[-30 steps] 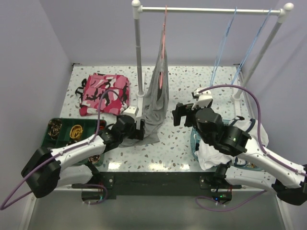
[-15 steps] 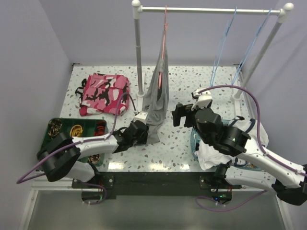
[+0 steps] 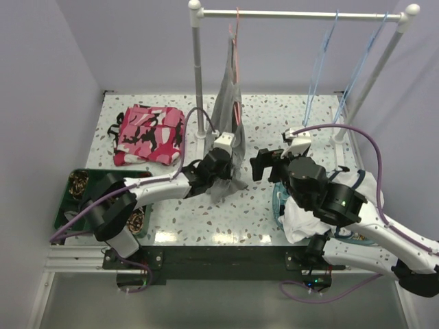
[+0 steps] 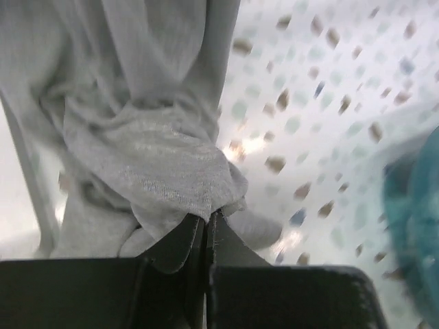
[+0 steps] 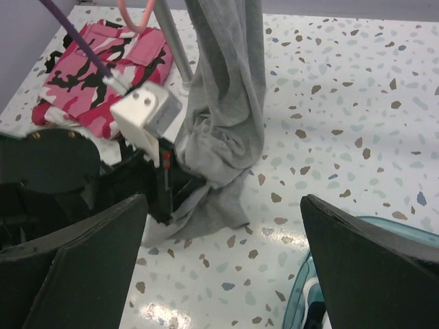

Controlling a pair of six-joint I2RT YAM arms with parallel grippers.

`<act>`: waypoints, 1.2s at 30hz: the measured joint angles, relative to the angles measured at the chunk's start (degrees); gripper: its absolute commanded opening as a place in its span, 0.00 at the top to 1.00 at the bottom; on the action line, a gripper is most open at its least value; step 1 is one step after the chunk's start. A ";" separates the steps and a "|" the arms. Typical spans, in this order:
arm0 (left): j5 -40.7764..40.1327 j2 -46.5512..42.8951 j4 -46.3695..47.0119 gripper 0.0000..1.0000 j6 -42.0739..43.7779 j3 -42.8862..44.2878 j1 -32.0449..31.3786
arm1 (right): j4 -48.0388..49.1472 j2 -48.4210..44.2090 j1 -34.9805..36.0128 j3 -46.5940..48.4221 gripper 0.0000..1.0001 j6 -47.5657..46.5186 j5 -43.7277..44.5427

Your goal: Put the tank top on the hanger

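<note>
The grey tank top [image 3: 227, 103] hangs in a long narrow drape from the pink hanger [image 3: 237, 42] on the rail, and its lower end is bunched just above the table. My left gripper [image 3: 222, 172] is shut on that bunched hem. In the left wrist view the closed fingertips [image 4: 207, 219] pinch a fold of the tank top [image 4: 147, 154]. My right gripper [image 3: 265, 164] hovers open just right of the garment with nothing between its fingers. The right wrist view shows the tank top [image 5: 226, 103], the left gripper [image 5: 173, 184] at its hem and the hanger [image 5: 134, 18].
A pink-and-black camouflage cloth [image 3: 149, 133] lies at the back left. The rack's left post [image 3: 199, 75] stands just left of the tank top. Light-blue hangers [image 3: 321, 63] hang on the rail. A green tray [image 3: 90, 186] sits left, a teal basket [image 3: 278, 200] with a white garment right.
My left gripper went from open to shut on the tank top's hem while swinging right and away from me, lifting the bunched fabric. The right arm shifted slightly.
</note>
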 measured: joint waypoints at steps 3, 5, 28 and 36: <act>0.59 2.60 2.80 1.00 1.42 7.72 2.10 | -0.52 -0.02 0.00 0.02 0.02 -0.31 0.31; 1.49 4.98 5.27 1.00 1.88 12.07 4.61 | -0.94 -0.02 0.00 0.20 0.02 -0.66 0.79; 13.60 -14.08 8.61 0.03 1.66 -5.16 11.58 | -1.62 -2.12 0.00 -5.03 0.01 0.24 0.70; 11.58 -33.62 -1.27 0.02 -1.68 -15.28 11.10 | -0.24 -3.56 0.00 -14.14 0.01 3.50 -3.06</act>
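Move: Roughly 16 cm ahead of the left hand, which already pinches the grey tank top's bunched lower part, and about 25 cm above it, hangs the pink hanger. The left post's foot stands some 17 cm ahead and 9 cm left of that hand, the camo top about 17 cm ahead and 26 cm left, both a little lower. From the open right hand, the hanger is about 26 cm ahead, 10 cm left and slightly higher. Swinging the pinched grey cloth forward about 14 cm and up some 8 cm, in under the hanger, the left hand tips its fingers up a little and opens wide there. It lets go of the tank top and draws back about 17 cm and 10 cm to the left, away from the rack. The open right hand first keeps nearly still, then sinks some 9 cm, touching nothing. ##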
